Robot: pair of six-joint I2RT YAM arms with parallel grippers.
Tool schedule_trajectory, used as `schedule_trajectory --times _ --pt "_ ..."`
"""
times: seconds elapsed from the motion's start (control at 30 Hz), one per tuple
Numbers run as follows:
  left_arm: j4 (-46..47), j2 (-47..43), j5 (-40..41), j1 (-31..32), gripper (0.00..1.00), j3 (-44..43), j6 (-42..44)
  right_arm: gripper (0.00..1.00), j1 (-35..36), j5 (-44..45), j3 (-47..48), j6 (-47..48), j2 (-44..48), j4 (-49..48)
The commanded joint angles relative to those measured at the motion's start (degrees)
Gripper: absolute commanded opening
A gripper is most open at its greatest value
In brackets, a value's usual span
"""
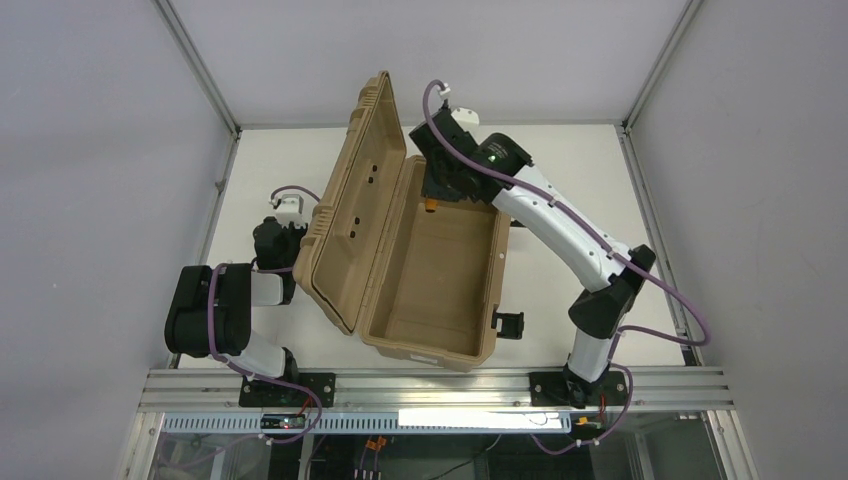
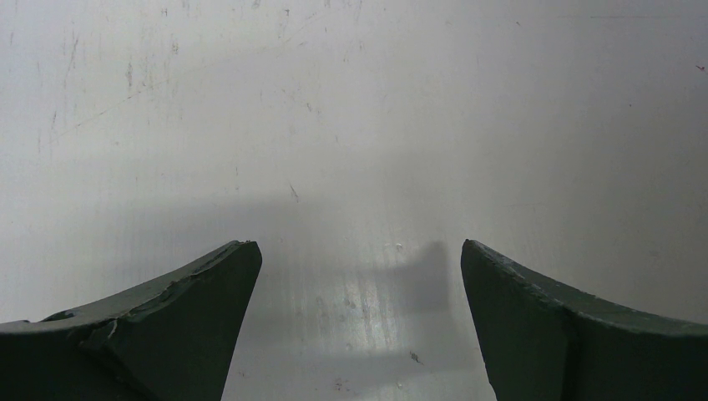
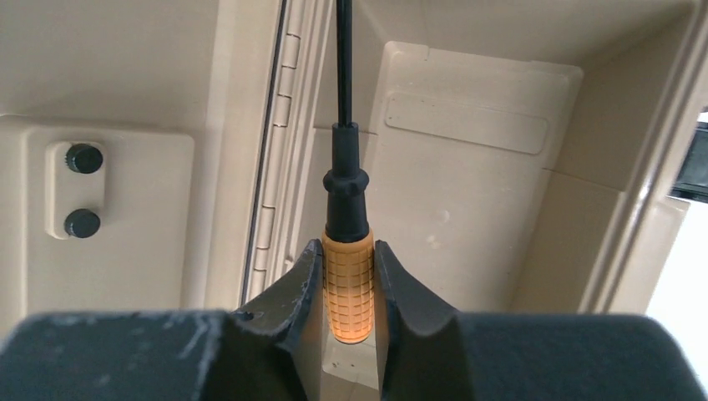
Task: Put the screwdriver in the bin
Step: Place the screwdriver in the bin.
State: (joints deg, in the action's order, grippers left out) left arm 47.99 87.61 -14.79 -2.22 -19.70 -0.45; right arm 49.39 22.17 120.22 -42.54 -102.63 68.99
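My right gripper [image 3: 348, 261] is shut on the screwdriver [image 3: 348, 284], its fingers clamping the orange grid-patterned handle while the black collar and thin shaft point away over the bin's inside. From above, the right gripper [image 1: 436, 196] hangs over the far end of the open tan bin [image 1: 478, 352], and a bit of the orange screwdriver [image 1: 430, 205] shows just under it. The bin's ribbed lid [image 1: 352, 195] stands open to the left. My left gripper [image 2: 359, 251] is open over bare table, holding nothing, and sits behind the lid [image 1: 283, 232].
Black latches [image 1: 508, 325] stick out from the bin's right side. The lid's hinge [image 3: 280, 125] and two black knobs [image 3: 83, 190] show in the right wrist view. White enclosure walls and a metal frame rail [image 1: 430, 385] bound the table.
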Motion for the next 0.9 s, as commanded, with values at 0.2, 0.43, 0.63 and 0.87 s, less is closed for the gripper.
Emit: schedule_trajectory --times 0.2,0.43,0.63,0.87 --pt "1.67 -1.13 0.42 0.29 0.99 -0.6 0.58 0.0 1.59 2.72 -20.02 -5.35 3.3 -14.93" --pt "1.67 -1.13 0.44 0.3 0.99 -0.6 0.54 0.0 3.36 3.29 -27.19 -5.47 -0.9 -17.21" --pt "1.67 -1.13 0.44 0.2 0.99 -0.6 0.56 0.01 4.76 3.38 -35.03 -7.83 -3.8 -22.96" --pt "1.66 -1.14 0.42 0.27 0.99 -0.6 0.56 0.06 5.57 2.47 -40.37 -10.67 -7.23 -28.47"
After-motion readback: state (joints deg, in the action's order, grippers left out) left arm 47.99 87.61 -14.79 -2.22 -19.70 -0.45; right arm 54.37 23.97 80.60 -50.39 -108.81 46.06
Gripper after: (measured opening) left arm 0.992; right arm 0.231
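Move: The right gripper still grips the screwdriver above the far part of the bin. The bin's middle is about 5 cm back, 2 cm to the right and 21 cm below. The open lid stands about 13 cm left and 3 cm back, nearly at hand height; the bin's far latch is some 17 cm right and 4 cm ahead. From the idle left hand, the bin's middle lies about 31 cm right, 11 cm back and slightly above. Lower the right gripper with the screwdriver down into the bin, about 23 cm, almost straight down at first and then easing some 4 cm back towards the bin's middle. Tilt the wrist roughly 20 degrees on the way so the fingers point more steeply at the bin's floor, and keep them shut on the orange handle. ##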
